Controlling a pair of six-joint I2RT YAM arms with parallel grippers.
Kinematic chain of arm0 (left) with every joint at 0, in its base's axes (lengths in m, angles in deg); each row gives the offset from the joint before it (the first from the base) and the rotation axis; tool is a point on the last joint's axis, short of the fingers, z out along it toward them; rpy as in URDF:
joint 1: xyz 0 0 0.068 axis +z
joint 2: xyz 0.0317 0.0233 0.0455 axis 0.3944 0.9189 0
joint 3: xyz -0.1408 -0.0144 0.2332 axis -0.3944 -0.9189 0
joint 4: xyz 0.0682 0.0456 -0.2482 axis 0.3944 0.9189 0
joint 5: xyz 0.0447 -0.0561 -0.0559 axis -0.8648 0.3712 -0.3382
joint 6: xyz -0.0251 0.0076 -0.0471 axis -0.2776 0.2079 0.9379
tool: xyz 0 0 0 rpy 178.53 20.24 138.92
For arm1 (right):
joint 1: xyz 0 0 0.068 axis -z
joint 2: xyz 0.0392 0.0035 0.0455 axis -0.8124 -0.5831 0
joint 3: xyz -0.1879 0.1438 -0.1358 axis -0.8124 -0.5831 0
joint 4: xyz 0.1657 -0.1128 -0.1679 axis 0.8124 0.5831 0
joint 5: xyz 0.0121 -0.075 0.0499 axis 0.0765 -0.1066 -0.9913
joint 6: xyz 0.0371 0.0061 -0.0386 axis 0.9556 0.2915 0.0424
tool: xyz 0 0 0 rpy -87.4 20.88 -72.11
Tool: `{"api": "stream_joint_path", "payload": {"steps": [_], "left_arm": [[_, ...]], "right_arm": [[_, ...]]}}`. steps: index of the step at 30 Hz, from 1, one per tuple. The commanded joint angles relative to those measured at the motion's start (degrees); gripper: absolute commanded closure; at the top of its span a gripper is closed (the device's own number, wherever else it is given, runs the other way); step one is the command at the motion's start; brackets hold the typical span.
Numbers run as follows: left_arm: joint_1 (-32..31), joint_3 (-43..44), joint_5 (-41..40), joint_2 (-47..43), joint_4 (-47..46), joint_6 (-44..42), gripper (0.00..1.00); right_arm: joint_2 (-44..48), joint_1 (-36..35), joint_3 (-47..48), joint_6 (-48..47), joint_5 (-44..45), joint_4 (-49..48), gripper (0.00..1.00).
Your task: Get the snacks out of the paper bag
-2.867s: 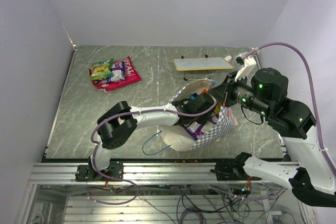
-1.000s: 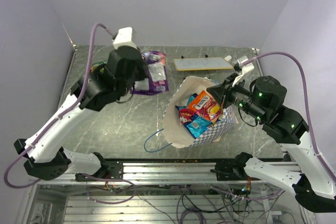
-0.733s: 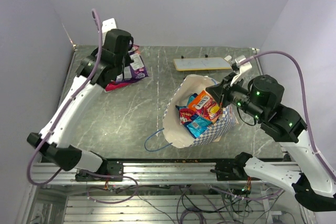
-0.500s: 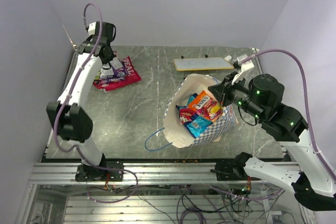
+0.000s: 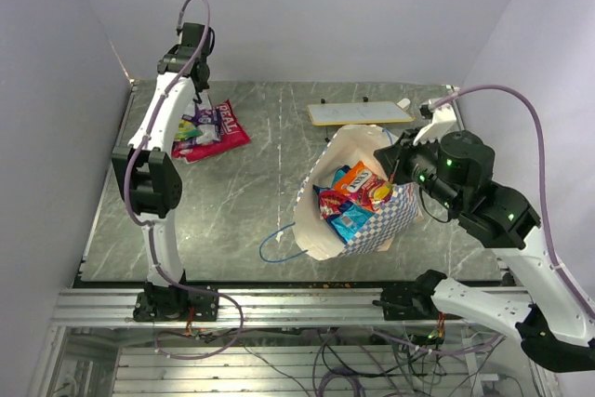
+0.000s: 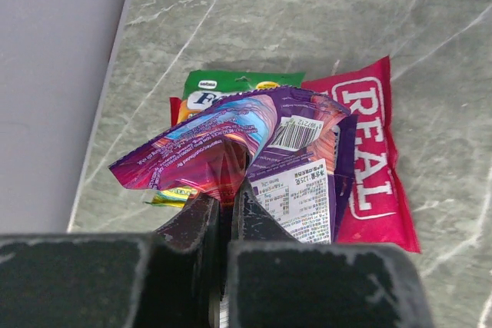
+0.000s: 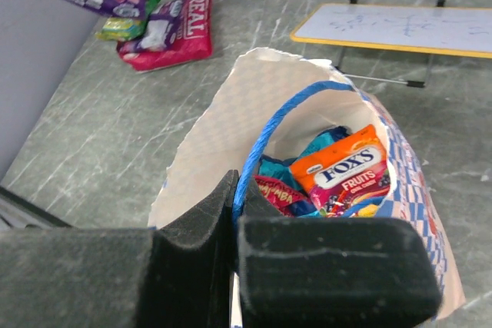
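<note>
The blue-and-white checkered paper bag (image 5: 395,223) stands open right of centre, cream inside (image 7: 207,136). My right gripper (image 7: 237,193) is shut on its blue cord handle (image 7: 269,140) at the rim. Inside lie several snacks, an orange Fox's packet (image 7: 346,168) on top, with blue and red ones beneath. My left gripper (image 6: 228,190) is shut on a crumpled purple packet (image 6: 254,132), just over the pile at the far left. That pile holds a red-pink packet (image 6: 369,151) and a green-yellow one (image 6: 231,84). The top view shows this pile (image 5: 209,127) below the left gripper (image 5: 191,118).
A flat cream board (image 5: 359,113) on black feet stands at the back, behind the bag. The bag's other blue handle (image 5: 274,244) loops onto the table at its near left. The grey wall runs close along the pile's left side.
My left arm has swung from mid-table to the far left corner with the purple packet, which now hangs over the pile. The right gripper keeps its hold; the bag shifted slightly.
</note>
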Motion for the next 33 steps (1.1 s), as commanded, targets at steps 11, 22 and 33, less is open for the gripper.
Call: {"api": "stream_joint_path", "payload": {"steps": [11, 22, 33], "left_arm": [[0.33, 4.57, 5.90, 9.95, 0.01, -8.17, 0.92], [0.69, 2.06, 6.25, 12.57, -2.67, -4.27, 0.70], [0.69, 2.36, 8.68, 6.67, -1.36, -2.65, 0.27]], "right_arm": [[-2.28, -0.10, 1.83, -1.96, 6.01, -1.09, 1.00], [-6.98, -0.13, 5.42, -10.72, 4.78, 1.48, 1.00], [-6.75, -0.15, 4.27, -13.41, 4.65, 0.29, 1.00]]}}
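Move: The snack pile for the held purple bag lies almost right under the left hand, about 1 cm farther out, 2 cm to its right and some 15 cm below. In that pile the green candy bag sits about 3 cm ahead and 5 cm left of the hand, the red REAL bag about 2 cm ahead and 4 cm right. From the right hand, the pile is roughly 30 cm ahead, 40 cm left and 27 cm down. The purple bag, still pinched by its end, is lowered about 10 cm onto the snack pile as the left hand sinks and tips down some 10 degrees; there the hand stays and opens its fingers wide, letting go. The paper bag's blue handle stays gripped by the right hand, which swings briefly right and back, easing about 3 cm forward and rolling its left side down. ##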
